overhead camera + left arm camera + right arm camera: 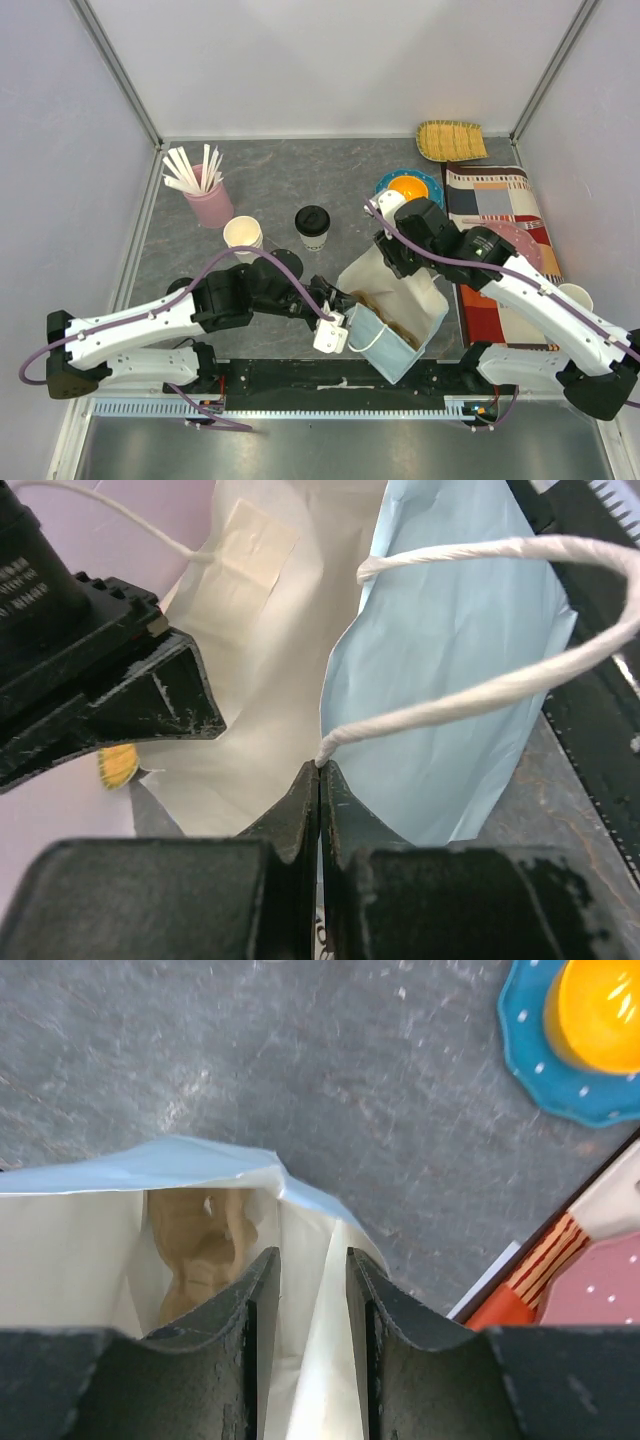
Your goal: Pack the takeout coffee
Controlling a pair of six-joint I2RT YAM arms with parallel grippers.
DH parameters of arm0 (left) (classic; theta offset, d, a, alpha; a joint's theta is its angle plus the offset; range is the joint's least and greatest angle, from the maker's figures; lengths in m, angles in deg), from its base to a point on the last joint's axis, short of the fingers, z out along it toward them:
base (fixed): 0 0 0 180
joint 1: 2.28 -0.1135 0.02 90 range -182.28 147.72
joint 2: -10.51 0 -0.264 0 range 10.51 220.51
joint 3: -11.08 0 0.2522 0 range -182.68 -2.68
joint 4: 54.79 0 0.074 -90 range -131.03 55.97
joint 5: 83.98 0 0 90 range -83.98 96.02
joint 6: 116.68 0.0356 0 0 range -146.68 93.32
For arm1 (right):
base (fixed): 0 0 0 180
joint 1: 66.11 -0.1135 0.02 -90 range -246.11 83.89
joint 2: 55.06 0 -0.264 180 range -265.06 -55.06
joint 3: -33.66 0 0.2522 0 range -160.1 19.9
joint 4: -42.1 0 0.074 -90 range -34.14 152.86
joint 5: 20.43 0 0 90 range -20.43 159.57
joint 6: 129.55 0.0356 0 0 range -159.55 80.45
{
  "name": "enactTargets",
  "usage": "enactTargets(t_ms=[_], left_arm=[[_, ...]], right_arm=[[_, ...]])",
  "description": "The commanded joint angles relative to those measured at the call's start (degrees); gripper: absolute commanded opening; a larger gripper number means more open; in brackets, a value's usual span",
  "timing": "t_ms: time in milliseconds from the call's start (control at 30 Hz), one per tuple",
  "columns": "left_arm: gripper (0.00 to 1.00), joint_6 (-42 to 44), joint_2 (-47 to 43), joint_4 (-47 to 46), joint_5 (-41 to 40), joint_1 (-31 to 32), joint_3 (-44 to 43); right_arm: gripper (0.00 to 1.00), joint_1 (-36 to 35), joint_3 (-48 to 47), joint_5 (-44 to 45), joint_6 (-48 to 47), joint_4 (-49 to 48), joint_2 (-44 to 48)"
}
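Note:
The takeout coffee [312,227], a white paper cup with a black lid, stands upright mid-table, apart from both grippers. A light blue paper bag [392,312] with a white inside sits open in front of it, with something brown [198,1247] at its bottom. My left gripper [319,766] is shut on the bag's near rim [450,680], right where the white string handle [480,690] is fixed. My right gripper [311,1255] hangs over the bag's far corner with its jaws apart; the bag's white side fold [335,1360] lies between them, not pinched.
A pink cup of white sticks [208,195] and stacked cream cups [243,235] stand back left. A blue plate with an orange thing [410,187], a woven yellow tray [452,140] and a striped cloth [495,195] lie back right.

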Motion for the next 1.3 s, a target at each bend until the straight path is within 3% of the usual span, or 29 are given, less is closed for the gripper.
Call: enactTargets(t_ms=[0, 167, 500, 767, 967, 1133, 1267], left_arm=[[0.02, -7.8, 1.1, 3.7, 10.7, 0.4, 1.1], [0.02, -7.3, 1.3, 3.6, 10.5, 0.4, 1.2], [0.02, 10.3, -3.3, 7.4, 9.2, -0.6, 2.8], [0.02, 15.9, -5.4, 3.9, 17.3, -4.7, 4.7], [0.02, 25.8, -6.3, 5.1, 14.8, -5.0, 6.5], [0.02, 28.1, -2.8, 4.5, 12.7, -6.2, 2.0], [0.02, 34.9, -3.2, 2.1, 13.3, -6.2, 2.4]], right_arm=[[0.41, -0.4, 4.8, 1.5, 4.9, 1.5, 1.4], [0.44, -3.5, 3.1, 0.3, 3.5, 1.3, 1.6], [0.53, -3.6, 0.6, -16.5, -12.3, 0.3, 3.0], [0.61, -3.8, 2.3, -27.2, -38.3, 4.5, 3.2], [0.63, -5.9, 3.1, -23.6, -45.7, 10.4, 3.9], [0.64, -8.5, 2.1, -20.9, -48.9, 10.6, 4.6], [0.65, -9.4, -1.2, -17.2, -46.7, 6.2, 6.3]])
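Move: With my left hand I already pinch the takeout bag's handle at the near rim, right at my fingertips. From my open right hand, that spot of rim is about 10 cm to the left, 8 cm back and roughly level. The brown cup carrier inside the bag is some 10 cm back from my right hand, hardly left of it and 14 cm below; the lidded coffee cup stands 9 cm ahead, 18 cm left and 12 cm lower. I draw my right hand back about 8 cm over the bag's mouth towards the rim by my left fingers, dipping a few centimetres first and rising again before it eases down. As it goes, the wrist swings roughly 55 degrees counter-clockwise to point left and the fingers spread wider. My left hand keeps its pinch on the handle, shifting a couple of centimetres back and left, then partly forward again, as its wrist turns. ##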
